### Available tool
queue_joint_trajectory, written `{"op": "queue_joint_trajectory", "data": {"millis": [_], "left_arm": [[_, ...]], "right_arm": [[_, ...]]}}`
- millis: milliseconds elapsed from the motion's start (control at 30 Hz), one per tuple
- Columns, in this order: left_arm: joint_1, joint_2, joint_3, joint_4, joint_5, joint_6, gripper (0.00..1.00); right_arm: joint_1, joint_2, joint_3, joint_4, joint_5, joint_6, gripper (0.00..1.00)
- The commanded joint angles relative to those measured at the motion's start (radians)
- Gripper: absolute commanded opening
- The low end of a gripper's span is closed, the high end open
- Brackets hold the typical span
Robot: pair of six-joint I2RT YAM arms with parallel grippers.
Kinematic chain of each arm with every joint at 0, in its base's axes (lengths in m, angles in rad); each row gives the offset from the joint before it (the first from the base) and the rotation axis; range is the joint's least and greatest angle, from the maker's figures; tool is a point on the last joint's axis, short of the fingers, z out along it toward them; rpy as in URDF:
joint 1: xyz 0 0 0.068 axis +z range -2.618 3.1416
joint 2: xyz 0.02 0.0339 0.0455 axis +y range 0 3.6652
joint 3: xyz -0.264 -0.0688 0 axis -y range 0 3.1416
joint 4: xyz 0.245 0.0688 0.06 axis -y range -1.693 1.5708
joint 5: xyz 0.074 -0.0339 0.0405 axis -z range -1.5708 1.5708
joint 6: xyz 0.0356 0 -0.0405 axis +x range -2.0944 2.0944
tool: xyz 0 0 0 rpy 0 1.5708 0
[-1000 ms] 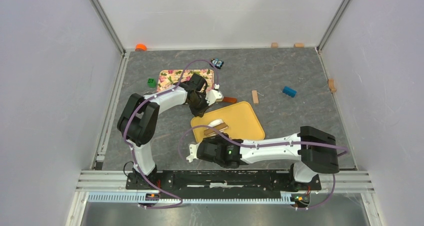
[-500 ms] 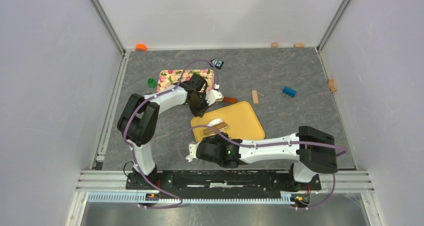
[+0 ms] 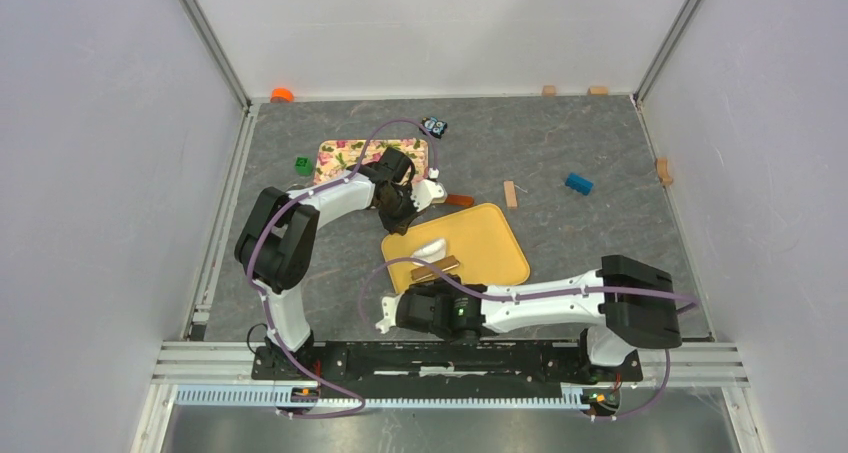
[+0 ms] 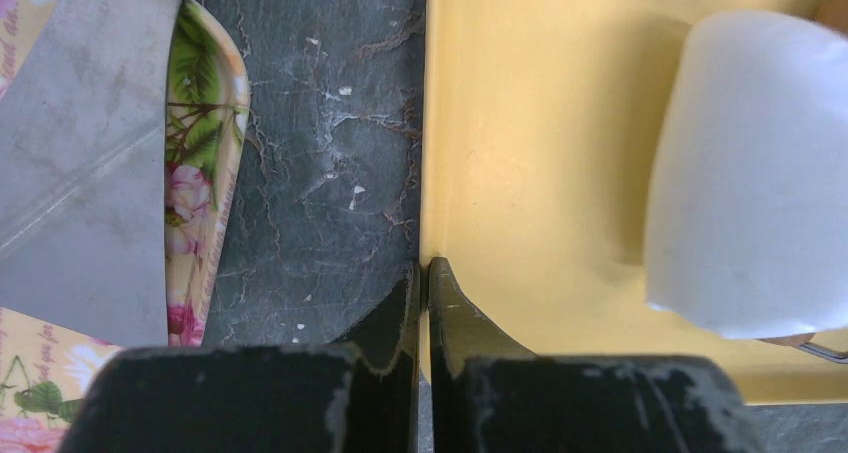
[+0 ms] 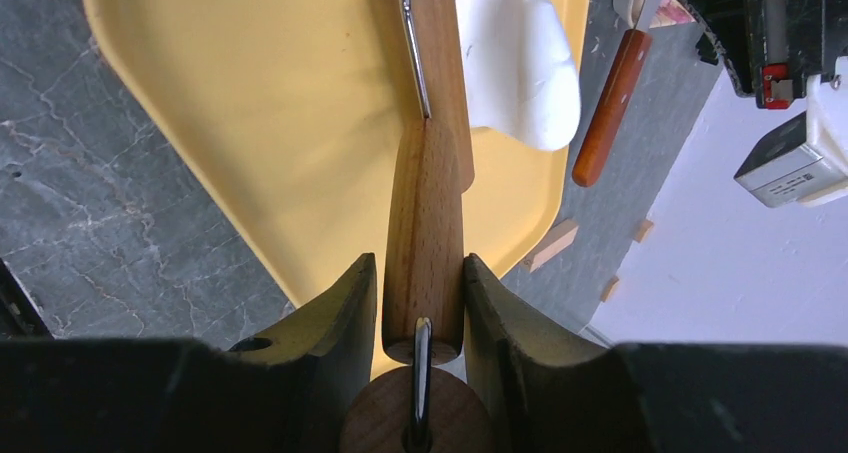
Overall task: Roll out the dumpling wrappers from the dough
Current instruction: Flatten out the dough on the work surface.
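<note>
The dough (image 3: pixel 430 246) is a thick white oblong lump on the yellow board (image 3: pixel 490 235). It also shows in the left wrist view as dough (image 4: pixel 750 173) and in the right wrist view as dough (image 5: pixel 515 58). My right gripper (image 5: pixel 423 273) is shut on the handle of a wooden roller (image 5: pixel 425 223), whose far end lies beside the dough. From above, the roller (image 3: pixel 435 270) sits across the board's left part, just ahead of the right gripper (image 3: pixel 420 295). My left gripper (image 4: pixel 427 273) is shut, pinching the board's far edge. Dumpling wrappers are out of view.
A floral board (image 3: pixel 345 153) lies behind the left arm, with a steel blade (image 4: pixel 90 163) on it. An orange-handled knife (image 3: pixel 458 200) lies beside the yellow board. A green block (image 3: pixel 302 163), a blue block (image 3: pixel 578 183) and a wooden block (image 3: pixel 510 193) lie scattered.
My right gripper has drawn the roller back toward the near edge of the board, away from the dough. The left gripper has stayed where it was.
</note>
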Motion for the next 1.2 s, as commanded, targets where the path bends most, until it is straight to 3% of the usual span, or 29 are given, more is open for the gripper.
{"op": "queue_joint_trajectory", "data": {"millis": [0, 267, 667, 867, 1167], "left_arm": [[-0.005, 0.095, -0.047, -0.006, -0.016, -0.017, 0.02], [-0.005, 0.095, -0.047, -0.005, -0.016, -0.016, 0.02], [-0.006, 0.094, -0.049, -0.003, -0.017, -0.019, 0.02], [-0.005, 0.093, -0.050, -0.001, -0.017, -0.020, 0.02], [-0.005, 0.091, -0.052, 0.002, -0.019, -0.021, 0.02]], "right_arm": [[-0.061, 0.141, -0.018, -0.108, -0.265, -0.047, 0.00], [-0.029, -0.016, -0.040, -0.235, -0.233, 0.074, 0.00], [-0.043, -0.156, 0.206, -0.322, -0.026, 0.081, 0.00], [-0.107, -0.140, 0.298, -0.222, 0.018, 0.008, 0.00], [-0.225, -0.063, 0.278, -0.058, 0.030, -0.138, 0.00]]}}
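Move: The dough lies curled on the yellow tray about 9 cm ahead of the right hand, 4 cm to its left and 5 cm below. The right hand already grips the rolling pin by its handle; the pin's big roller sits at the dough's near edge, some 5 cm ahead of the hand, 3 cm left and 5 cm lower. The cleaver handle is about 20 cm ahead and 2 cm right. From the left hand, the dough is about 5 cm back and 6 cm right, about 1 cm up. The dough is left behind on the tray as the roller comes free of it: keeping its grip on the handle, the right hand first draws about 2 cm back and to the right, then swings up some 10 cm and forward about 7 cm, carrying the roller up over the dough. The wrist turns slightly clockwise, under 10 degrees. The left hand stays still, shut fingers at the tray's far rim. ##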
